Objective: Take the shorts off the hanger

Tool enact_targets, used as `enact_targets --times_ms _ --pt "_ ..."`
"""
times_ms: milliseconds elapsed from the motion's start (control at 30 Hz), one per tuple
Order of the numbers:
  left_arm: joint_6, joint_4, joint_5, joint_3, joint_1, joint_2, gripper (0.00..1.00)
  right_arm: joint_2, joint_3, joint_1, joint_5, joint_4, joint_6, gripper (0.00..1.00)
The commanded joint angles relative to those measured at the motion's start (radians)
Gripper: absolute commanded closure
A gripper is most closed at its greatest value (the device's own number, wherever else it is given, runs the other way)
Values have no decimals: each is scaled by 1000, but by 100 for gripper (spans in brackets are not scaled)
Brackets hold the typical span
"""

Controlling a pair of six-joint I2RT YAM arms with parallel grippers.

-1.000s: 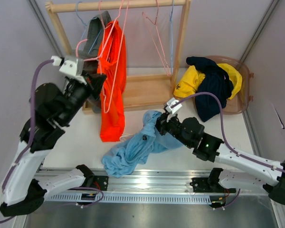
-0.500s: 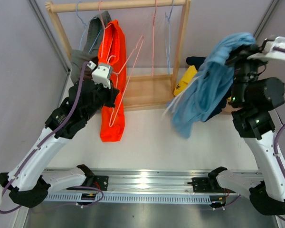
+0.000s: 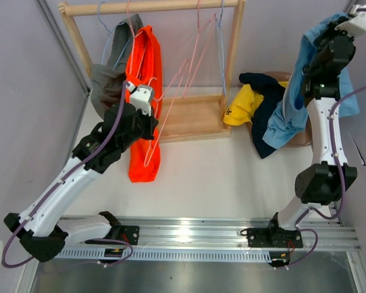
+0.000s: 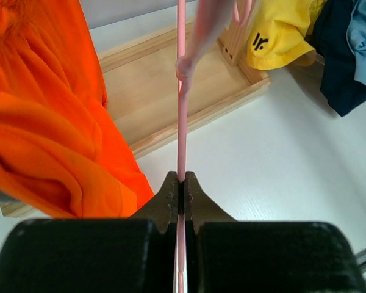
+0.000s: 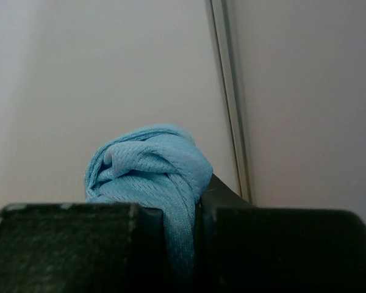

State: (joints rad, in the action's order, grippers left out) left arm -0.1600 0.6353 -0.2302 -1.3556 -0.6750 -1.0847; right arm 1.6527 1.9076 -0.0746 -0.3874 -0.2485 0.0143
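Note:
High at the far right, my right gripper (image 3: 325,38) (image 5: 195,195) is shut on the light blue shorts (image 3: 291,97) (image 5: 151,171), which dangle over the basket (image 3: 305,135). The yellow shorts (image 3: 241,108) (image 4: 280,30) and dark navy shorts (image 3: 269,91) (image 4: 338,67) lie in that basket. On the wooden rack (image 3: 233,55) the bright orange shorts (image 3: 145,79) (image 4: 43,122) and grey shorts (image 3: 108,76) hang from hangers. My left gripper (image 3: 151,129) (image 4: 181,183) is shut on the wire of a bare pink hanger (image 3: 172,101) (image 4: 182,122), just right of the orange shorts.
The rack's wooden base tray (image 3: 192,119) (image 4: 152,91) lies under the hangers. A bare blue hanger (image 3: 219,55) hangs by the right post. Grey walls close in on both sides. The metal rail (image 3: 183,235) runs along the near edge.
My right arm has swung the light blue shorts from the table up over the basket and now stands higher and further back. My left gripper moved right with the pink hanger and came down lower.

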Motion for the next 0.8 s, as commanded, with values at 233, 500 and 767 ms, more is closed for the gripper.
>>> enact_targets --times_ms 233,500,767 --pt "23 -74 52 -258 135 -266 100 -148 -529 -8 97 61 343 9" --pt "27 -11 81 -670 189 -510 100 -493 -982 212 32 -35 329 7" --pt "31 61 100 -1112 193 -768 100 -666 -1213 451 -8 -34 323 8"
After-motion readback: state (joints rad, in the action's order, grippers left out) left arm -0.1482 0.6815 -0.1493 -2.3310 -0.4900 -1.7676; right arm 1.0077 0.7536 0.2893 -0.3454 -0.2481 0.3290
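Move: Nearly straight below the right hand, about 48 cm down, lies the basket; the navy shorts on its near rim are some 10 cm left and 3 cm back, the yellow shorts about 18 cm left and level with the hand. The left hand has the rack's rail roughly 24 cm ahead, 3 cm right and 25 cm up; the orange shorts hang about 12 cm ahead and 6 cm left, at nearly its height. Plunging some 30 cm towards the basket, the right hand opens wide early in its descent and lets go of the light-blue shorts, its fingers tipping downward; it then sweeps back and left, turning counter-clockwise. Meanwhile the left keeps its pinch on the pink hanger, carrying it forward past the orange shorts, then also up about 14 cm towards the rail. ##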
